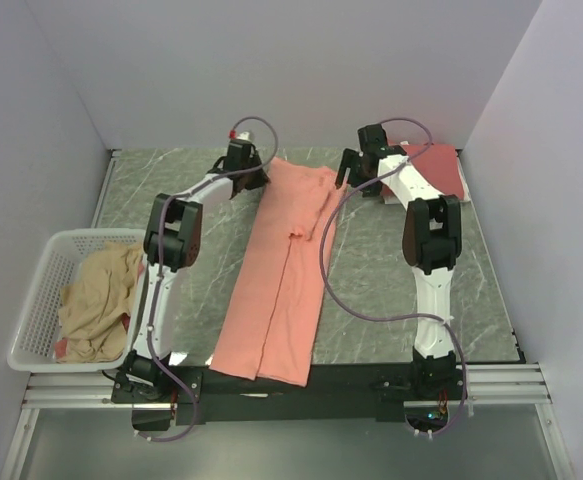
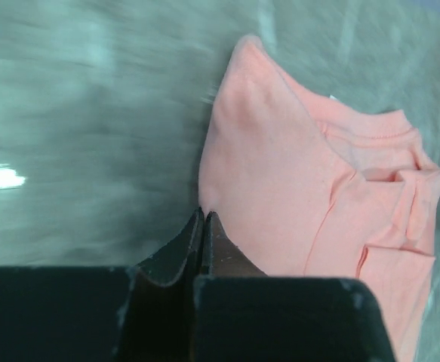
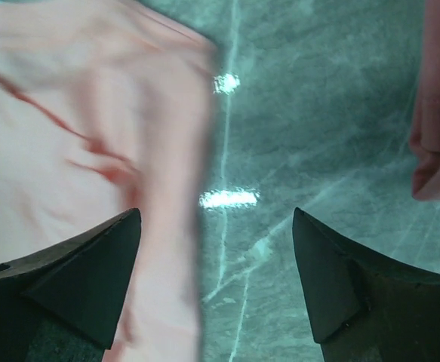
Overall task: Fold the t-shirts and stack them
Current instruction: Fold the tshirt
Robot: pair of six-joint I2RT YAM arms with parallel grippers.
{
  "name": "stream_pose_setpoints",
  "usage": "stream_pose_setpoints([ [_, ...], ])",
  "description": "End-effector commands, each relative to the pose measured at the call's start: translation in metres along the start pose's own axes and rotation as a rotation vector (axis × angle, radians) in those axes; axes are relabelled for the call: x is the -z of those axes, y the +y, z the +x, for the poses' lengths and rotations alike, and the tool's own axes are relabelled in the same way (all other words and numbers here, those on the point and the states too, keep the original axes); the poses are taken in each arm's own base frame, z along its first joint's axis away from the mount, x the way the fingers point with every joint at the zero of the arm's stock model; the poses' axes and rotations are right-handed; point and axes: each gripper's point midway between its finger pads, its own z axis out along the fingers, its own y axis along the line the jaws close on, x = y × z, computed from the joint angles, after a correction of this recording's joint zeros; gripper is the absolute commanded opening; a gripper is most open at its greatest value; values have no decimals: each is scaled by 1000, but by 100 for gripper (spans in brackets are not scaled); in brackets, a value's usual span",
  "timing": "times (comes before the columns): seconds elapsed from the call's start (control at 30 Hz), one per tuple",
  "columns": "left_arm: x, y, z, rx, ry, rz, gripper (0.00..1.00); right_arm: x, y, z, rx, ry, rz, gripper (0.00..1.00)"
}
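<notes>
A salmon t-shirt [image 1: 281,270], folded lengthwise, lies in a long strip down the middle of the table. My left gripper [image 1: 254,178] is at its far left corner. In the left wrist view the gripper [image 2: 203,216] is shut on the shirt's [image 2: 280,196] edge, and the shirt is sharp while the table is blurred. My right gripper [image 1: 349,172] is at the far right corner. It is open [image 3: 216,215], its left finger over the shirt's blurred right edge [image 3: 91,151] and its right finger over bare table. A folded dark pink t-shirt [image 1: 436,168] lies at the back right.
A white basket [image 1: 41,290] at the left edge holds a crumpled tan t-shirt [image 1: 101,300]. The dark pink shirt's edge shows in the right wrist view [image 3: 435,113]. Grey walls close the back and both sides. The table [image 1: 391,280] is green marble.
</notes>
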Motion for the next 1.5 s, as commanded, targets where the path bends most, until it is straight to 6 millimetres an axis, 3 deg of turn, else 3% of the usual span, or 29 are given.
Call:
stream_pose_setpoints([
  [0.0, 37, 29, -83, 130, -220, -107, 0, 37, -1, -25, 2, -81, 4, 88],
  [0.1, 41, 58, -93, 201, -249, -180, 0, 47, -1, -24, 0, -92, 0, 88],
  [0.17, 39, 81, -88, 231, -240, -258, 0, 53, -3, -19, -2, -90, 1, 88],
  [0.27, 31, 91, -91, 245, -227, -267, 0, 57, -3, -6, -1, -81, -5, 87],
  [0.3, 32, 87, -103, 247, -250, -268, 2, 66, 1, -6, 0, -94, -20, 86],
  [0.4, 28, 85, -109, 243, -236, -244, 17, 76, 8, 10, 7, -89, -45, 86],
  [0.43, 30, 83, -113, 238, -240, -237, 32, 73, 6, 23, 10, -70, -45, 86],
  [0.6, 76, 67, -150, 202, -326, -225, 67, 98, 14, 50, -22, -91, -91, 84],
  [0.63, 86, 70, -158, 204, -349, -240, 70, 96, 13, 64, -24, -77, -95, 84],
  [0.67, 103, 60, -171, 202, -375, -227, 71, 106, 15, 65, -33, -98, -111, 83],
  [0.73, 120, 64, -171, 210, -370, -258, 72, 111, 10, 80, -52, -102, -93, 81],
  [0.77, 142, 54, -185, 205, -411, -258, 71, 126, 19, 82, -42, -129, -119, 79],
  [0.8, 148, 61, -175, 209, -396, -284, 71, 132, 19, 86, -40, -150, -104, 78],
  [0.83, 159, 62, -171, 218, -391, -299, 70, 135, 7, 92, -36, -181, -30, 77],
  [0.87, 184, 55, -180, 241, -430, -304, 70, 157, 19, 96, -8, -232, -42, 75],
  [0.93, 199, 65, -152, 272, -381, -360, 69, 171, 11, 110, -5, -286, 10, 75],
  [0.97, 224, 54, -157, 307, -415, -338, 68, 193, 11, 108, -21, -352, -6, 74],
  [1.0, 225, 64, -127, 319, -356, -356, 67, 200, 15, 116, -31, -360, -44, 73],
  [1.03, 233, 62, -113, 331, -341, -359, 67, 197, 11, 130, -39, -348, -71, 72],
  [1.07, 259, 48, -114, 346, -375, -319, 67, 215, 17, 134, -52, -361, -159, 71],
  [1.1, 259, 60, -77, 354, -310, -343, 66, 211, 13, 151, -56, -332, -182, 72],
  [1.13, 266, 55, -61, 355, -291, -331, 65, 216, 16, 156, -58, -336, -226, 71],
  [1.17, 289, 47, -53, 380, -304, -311, 65, 227, 18, 160, -65, -347, -273, 70],
  [1.2, 291, 58, -19, 386, -248, -342, 66, 225, 20, 177, -52, -305, -306, 70],
  [1.27, 317, 48, 3, 403, -241, -297, 65, 230, 26, 193, -37, -271, -357, 68],
  [1.3, 319, 59, 34, 403, -189, -324, 71, 227, 26, 206, -43, -238, -362, 67],
  [1.37, 342, 53, 54, 406, -186, -301, 79, 228, 33, 229, -24, -184, -390, 66],
  [1.4, 344, 64, 83, 401, -133, -332, 81, 225, 33, 238, -39, -163, -389, 66],
  [1.47, 361, 58, 103, 406, -123, -298, 80, 227, 39, 256, -21, -136, -394, 65],
])
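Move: The left gripper already pinches the t-shirt's left edge just short of its far corner; the bare table that edge goes to lies about 13 cm left, 4 cm forward and 2 cm below. The shirt's middle is some 27 cm back and 4 cm right of this hand, its sleeve bunch 6 cm back and 15 cm right. From the open, empty right gripper the shirt's middle lies about 27 cm back and 21 cm left, the folded red shirt 20 cm right and 2 cm ahead. Drag the pinched edge left about 13 cm and slightly forward with the left gripper, turning counter-clockwise some 20 degrees, then open and let go. Lift clear and sweep back roughly 35 cm, sinking again towards the end, to hover left of the shirt. Meanwhile bring the empty right gripper, still open, back about 30 cm along the shirt's right side, rising and tilting. ##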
